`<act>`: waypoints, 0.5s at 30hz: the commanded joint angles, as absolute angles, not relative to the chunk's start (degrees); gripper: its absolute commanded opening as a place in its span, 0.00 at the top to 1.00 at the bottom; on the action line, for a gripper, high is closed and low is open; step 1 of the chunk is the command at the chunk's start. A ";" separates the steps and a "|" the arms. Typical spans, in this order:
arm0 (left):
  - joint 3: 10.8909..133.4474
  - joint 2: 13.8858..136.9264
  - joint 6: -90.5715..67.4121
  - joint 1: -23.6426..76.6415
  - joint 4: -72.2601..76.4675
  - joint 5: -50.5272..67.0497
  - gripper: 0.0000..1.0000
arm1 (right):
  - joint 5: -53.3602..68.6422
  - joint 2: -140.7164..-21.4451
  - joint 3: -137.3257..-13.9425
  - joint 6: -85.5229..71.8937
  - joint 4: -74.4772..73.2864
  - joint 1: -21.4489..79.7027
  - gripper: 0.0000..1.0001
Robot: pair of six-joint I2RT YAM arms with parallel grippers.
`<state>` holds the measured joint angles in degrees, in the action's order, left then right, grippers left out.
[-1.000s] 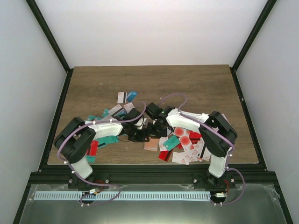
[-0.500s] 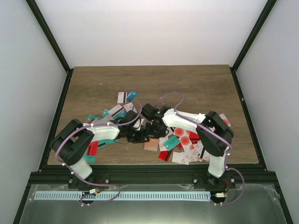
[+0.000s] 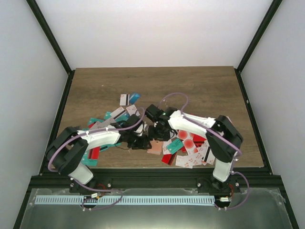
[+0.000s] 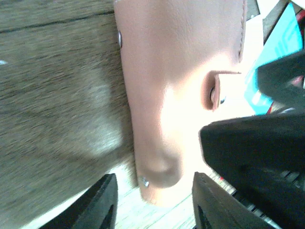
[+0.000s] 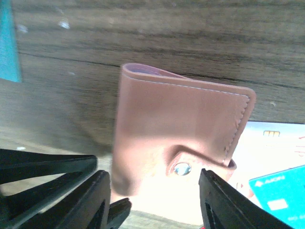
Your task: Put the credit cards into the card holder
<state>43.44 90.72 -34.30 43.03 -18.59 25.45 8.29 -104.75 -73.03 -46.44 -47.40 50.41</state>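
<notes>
The salmon-pink card holder (image 3: 155, 147) lies folded on the wooden table, between my two grippers. In the left wrist view the card holder (image 4: 181, 71) fills the middle, and its near end sits between the spread fingers of my left gripper (image 4: 153, 183) without touching them. The right gripper (image 5: 153, 179) is open too, with the card holder (image 5: 181, 124) and its snap stud just ahead of the jaws. Seen from above, the left gripper (image 3: 142, 141) and right gripper (image 3: 158, 133) nearly meet. Credit cards (image 3: 190, 143) lie scattered right of the holder; a teal card (image 5: 281, 191) lies near it.
More teal and red cards (image 3: 107, 143) lie under the left arm, and a few cards (image 3: 129, 98) sit further back. In the left wrist view the right gripper's black body (image 4: 257, 143) crowds the right side. Black frame rails (image 3: 152, 169) border the table.
Both grippers have opened their jaws. The left arm has moved a little. The right gripper rose slightly. The card holder stays in place on the table.
</notes>
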 commanded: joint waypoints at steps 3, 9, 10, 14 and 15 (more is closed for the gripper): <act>46.44 84.13 -32.07 42.65 -25.01 22.17 0.47 | 12.53 -93.98 -71.31 -44.72 -39.07 47.17 0.27; 50.68 78.53 -28.60 38.26 -33.22 16.05 0.25 | 4.89 -84.12 -70.02 -39.60 -38.91 42.99 0.01; 51.70 77.77 -27.84 37.26 -34.51 14.74 0.21 | 2.91 -82.44 -69.74 -38.61 -38.89 42.49 0.00; 55.18 75.02 -24.88 33.26 -37.96 9.23 0.00 | -3.71 -76.74 -67.47 -35.58 -38.54 40.12 0.00; 55.78 74.41 -24.39 32.30 -38.31 7.34 0.00 | -5.28 -75.54 -66.90 -34.88 -38.50 39.34 0.00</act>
<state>52.97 76.84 -28.08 35.09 -33.50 14.81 3.29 -79.50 -68.90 -39.13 -38.92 41.54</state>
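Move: The closed card holder lies just below both hands. Its middle is about 3 cm ahead, 3 cm right and 3 cm below the left hand, and about 1 cm right and 4 cm below the right hand. From the holder's middle, a green card lies some 10 cm right and 1 cm back, a red card 6 cm right and 7 cm back, and a black card 13 cm left and 7 cm ahead. Both hands open wide and rise off the card holder, right about 15 cm, left 10, drifting forward and apart. ##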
